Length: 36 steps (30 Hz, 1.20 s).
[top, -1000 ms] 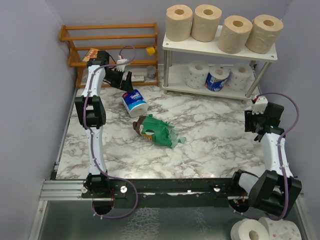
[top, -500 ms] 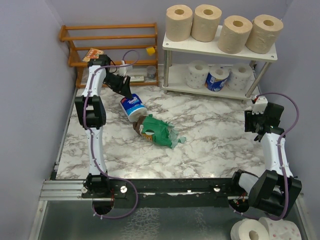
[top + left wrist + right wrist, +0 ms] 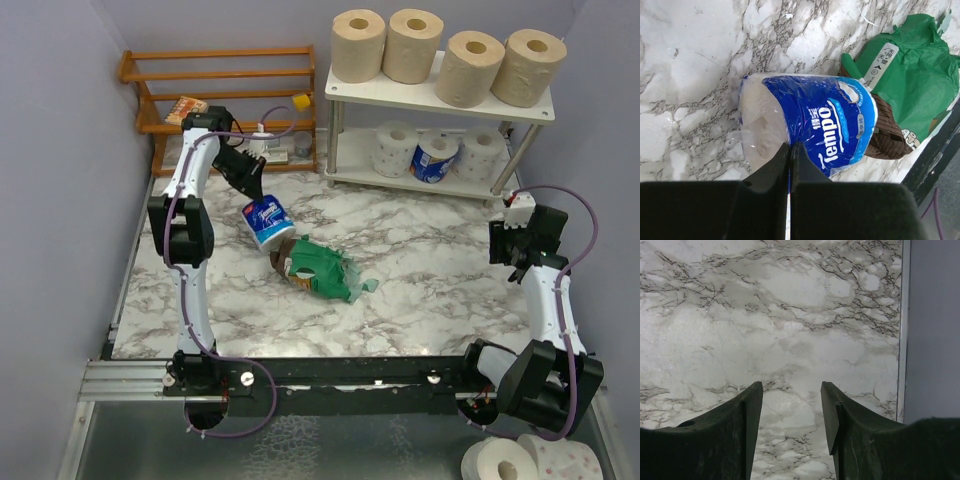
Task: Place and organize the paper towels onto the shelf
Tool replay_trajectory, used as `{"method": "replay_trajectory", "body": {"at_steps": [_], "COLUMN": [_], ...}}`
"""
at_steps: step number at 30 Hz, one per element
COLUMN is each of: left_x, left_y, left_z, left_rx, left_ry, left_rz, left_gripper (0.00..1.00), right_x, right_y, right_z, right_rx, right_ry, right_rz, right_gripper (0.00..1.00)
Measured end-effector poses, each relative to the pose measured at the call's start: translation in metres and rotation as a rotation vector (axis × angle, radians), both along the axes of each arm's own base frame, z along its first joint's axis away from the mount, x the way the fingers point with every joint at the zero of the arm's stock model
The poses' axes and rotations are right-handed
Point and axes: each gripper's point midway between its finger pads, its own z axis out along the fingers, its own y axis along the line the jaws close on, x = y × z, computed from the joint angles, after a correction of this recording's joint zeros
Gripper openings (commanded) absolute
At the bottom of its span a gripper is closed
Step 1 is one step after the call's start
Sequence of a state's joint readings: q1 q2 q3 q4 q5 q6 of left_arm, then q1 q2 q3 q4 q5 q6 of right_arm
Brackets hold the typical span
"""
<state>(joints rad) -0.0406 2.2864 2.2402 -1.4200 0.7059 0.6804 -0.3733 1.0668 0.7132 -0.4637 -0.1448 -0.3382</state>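
A blue-wrapped paper towel roll (image 3: 268,222) lies on its side on the marble table, touching the green and brown snack bag (image 3: 318,266). My left gripper (image 3: 251,187) is shut, its tips pinching the roll's plastic wrapper (image 3: 805,117) at its near edge. The white shelf (image 3: 440,99) stands at the back right. Several tan rolls (image 3: 413,45) stand on its top tier. Two white rolls (image 3: 397,147) and a blue roll (image 3: 434,157) are on its lower tier. My right gripper (image 3: 513,252) is open and empty over bare marble (image 3: 791,390).
The snack bag (image 3: 910,65) lies just right of the roll. An orange-brown wooden rack (image 3: 220,75) with small items stands at the back left. Two more white rolls (image 3: 510,462) lie off the table at the bottom right. Grey walls close in both sides.
My left gripper has swung down and towards the table's middle with the blue roll, which slid against the snack bag and nudged it. The right arm has not moved.
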Motion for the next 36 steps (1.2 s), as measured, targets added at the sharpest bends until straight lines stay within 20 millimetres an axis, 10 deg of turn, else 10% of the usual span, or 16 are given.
{"method": "replay_trajectory", "body": {"at_steps": [15, 25, 36], "left_x": [-0.009, -0.027, -0.063], "left_y": [-0.018, -0.007, -0.027], "left_z": [0.140, 0.017, 0.037], "left_rx": [0.270, 0.484, 0.401], "left_ry": [-0.626, -0.593, -0.705], "left_rz": [-0.055, -0.046, 0.000], "left_gripper": [0.00, 0.00, 0.00], "right_x": [0.000, 0.000, 0.000], "right_y": [0.000, 0.000, 0.000], "right_z": [0.000, 0.000, 0.002], "right_rx": [0.000, 0.000, -0.001], "right_ry": [0.000, -0.001, -0.007], "right_rz": [0.000, 0.001, 0.002], "right_gripper": [0.51, 0.51, 0.51]}}
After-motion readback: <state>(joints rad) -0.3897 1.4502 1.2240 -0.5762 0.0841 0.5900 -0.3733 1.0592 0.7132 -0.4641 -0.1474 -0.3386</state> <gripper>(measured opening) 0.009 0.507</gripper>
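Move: The left hand's shut fingers already hold the loose plastic of the blue Tempo paper towel pack, whose middle lies about 4 cm back, 4 cm to the right and 6 cm below. The green bag is some 18 cm back and 16 cm right, 9 cm lower; the nearest white roll on the lower shelf is about 14 cm ahead and 34 cm right, 3 cm lower. From the idle right hand the pack is roughly 56 cm left, 8 cm ahead and 4 cm lower. Keeping its pinch on the wrapper of the blue pack, the left hand jerks straight up about 14 cm and at once drops nearly as far again, its wrist tilting some 40 degrees so that the fingers, first aimed down to the right, now slant forward as well. Low once more, it draws the pack back towards the robot and a little to the right, towards the green bag, ending about 6 cm nearer the base and 4 cm higher than it began, fingers still shut. ##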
